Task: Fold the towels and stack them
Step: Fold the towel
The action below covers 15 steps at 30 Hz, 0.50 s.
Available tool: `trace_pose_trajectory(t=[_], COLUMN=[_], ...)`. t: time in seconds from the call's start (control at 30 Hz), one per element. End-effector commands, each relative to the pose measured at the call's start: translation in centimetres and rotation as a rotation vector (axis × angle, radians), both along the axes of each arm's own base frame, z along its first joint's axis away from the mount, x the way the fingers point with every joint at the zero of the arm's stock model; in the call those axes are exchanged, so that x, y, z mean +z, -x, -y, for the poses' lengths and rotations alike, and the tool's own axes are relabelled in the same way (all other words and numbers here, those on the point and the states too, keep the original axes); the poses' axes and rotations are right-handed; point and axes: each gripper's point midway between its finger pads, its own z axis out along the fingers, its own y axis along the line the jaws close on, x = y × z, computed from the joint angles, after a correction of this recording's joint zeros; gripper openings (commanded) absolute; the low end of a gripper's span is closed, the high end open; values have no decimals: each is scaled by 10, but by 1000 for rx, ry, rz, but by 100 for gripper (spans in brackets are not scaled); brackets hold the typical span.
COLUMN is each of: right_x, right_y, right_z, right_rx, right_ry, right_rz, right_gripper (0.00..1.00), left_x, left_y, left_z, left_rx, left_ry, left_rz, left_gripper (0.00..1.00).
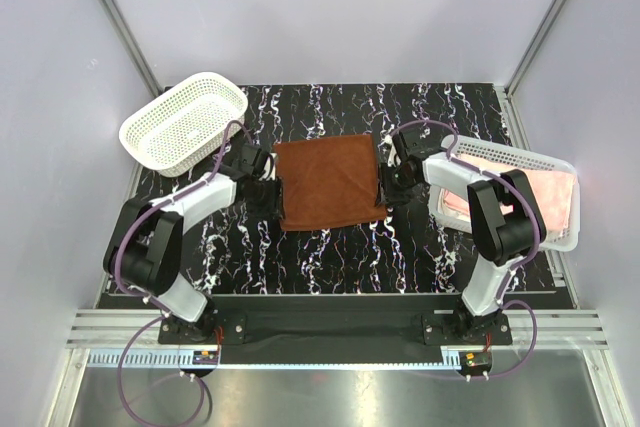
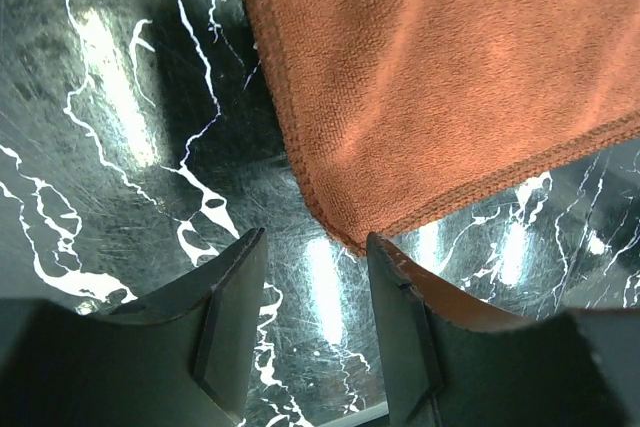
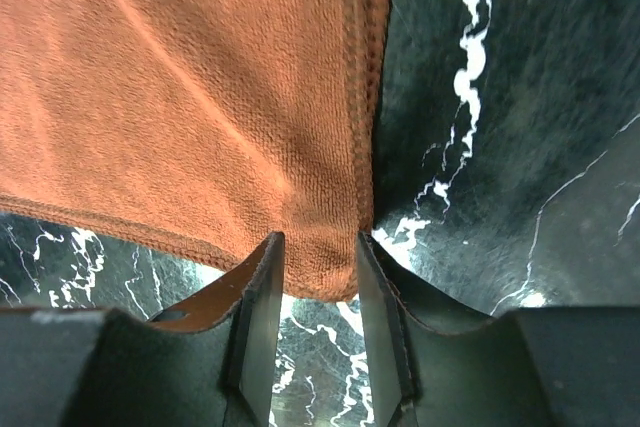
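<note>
A rust-brown towel (image 1: 328, 182) lies flat in the middle of the black marble table (image 1: 330, 257). My left gripper (image 1: 268, 197) is low at the towel's near left corner. In the left wrist view that gripper (image 2: 315, 247) is open, and the towel (image 2: 440, 77) corner reaches just into the gap at the tip of the right finger. My right gripper (image 1: 388, 187) is at the near right corner. In the right wrist view it (image 3: 318, 247) is open, with the towel (image 3: 200, 97) corner lying loose between the fingers. A pale pink towel (image 1: 545, 192) sits in the right basket.
An empty white lattice basket (image 1: 185, 122) stands tilted at the back left. Another white basket (image 1: 562, 237) holding cloth stands at the right edge beside the right arm. Grey walls close in the table on three sides.
</note>
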Motion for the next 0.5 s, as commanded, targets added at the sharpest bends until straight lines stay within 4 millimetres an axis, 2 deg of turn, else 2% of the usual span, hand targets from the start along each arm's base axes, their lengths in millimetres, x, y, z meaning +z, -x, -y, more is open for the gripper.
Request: trace_pose_trajectory(t=[0.0,0.13,0.2,0.27,0.3,0.33,0.4,0.47], right_x=[3,-6,-6,-8,-5,-6,-4,-7], right_y=[0,14,16,23,25,30,35,46], right_z=[-4,-1,-1,2,2,4,10,15], right_rx=[-48,-84,-92,-97,-99,-101,-108,-108], right_ry=[3,9,6,16,18,23,40,56], right_rz=[1,-35,-43,-64,-59,-65,-61,-78], right_gripper=[41,41,39,32,23,19,11,8], left_x=[-4,-16,-17,-20,-20,-18,-16,-10], left_y=[-9,-7,-5,-2,-2,1,2,6], left_z=[-1,4,10,6,3,-1,-9,-13], left_rx=[55,60,41,38,44,51,61,57], left_ry=[1,20,48,28,12,-7,-42,-49], left_rz=[25,-6,-20,-29,-29,-29,-9,-2], left_gripper=[49,43,29,17,6,0,0,0])
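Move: The brown towel's near left corner is almost under the left hand, some 3 cm down and 1 cm right. Its near right corner is about 2 cm back of the right hand and 2 cm lower. The empty basket stands roughly 19 cm ahead and 18 cm left of the left hand; the filled basket's middle is about 24 cm right of the right hand and 4 cm ahead. Left hand sinks about 2 cm and pinches its corner; right draws back about 3 cm, closing on its own. ##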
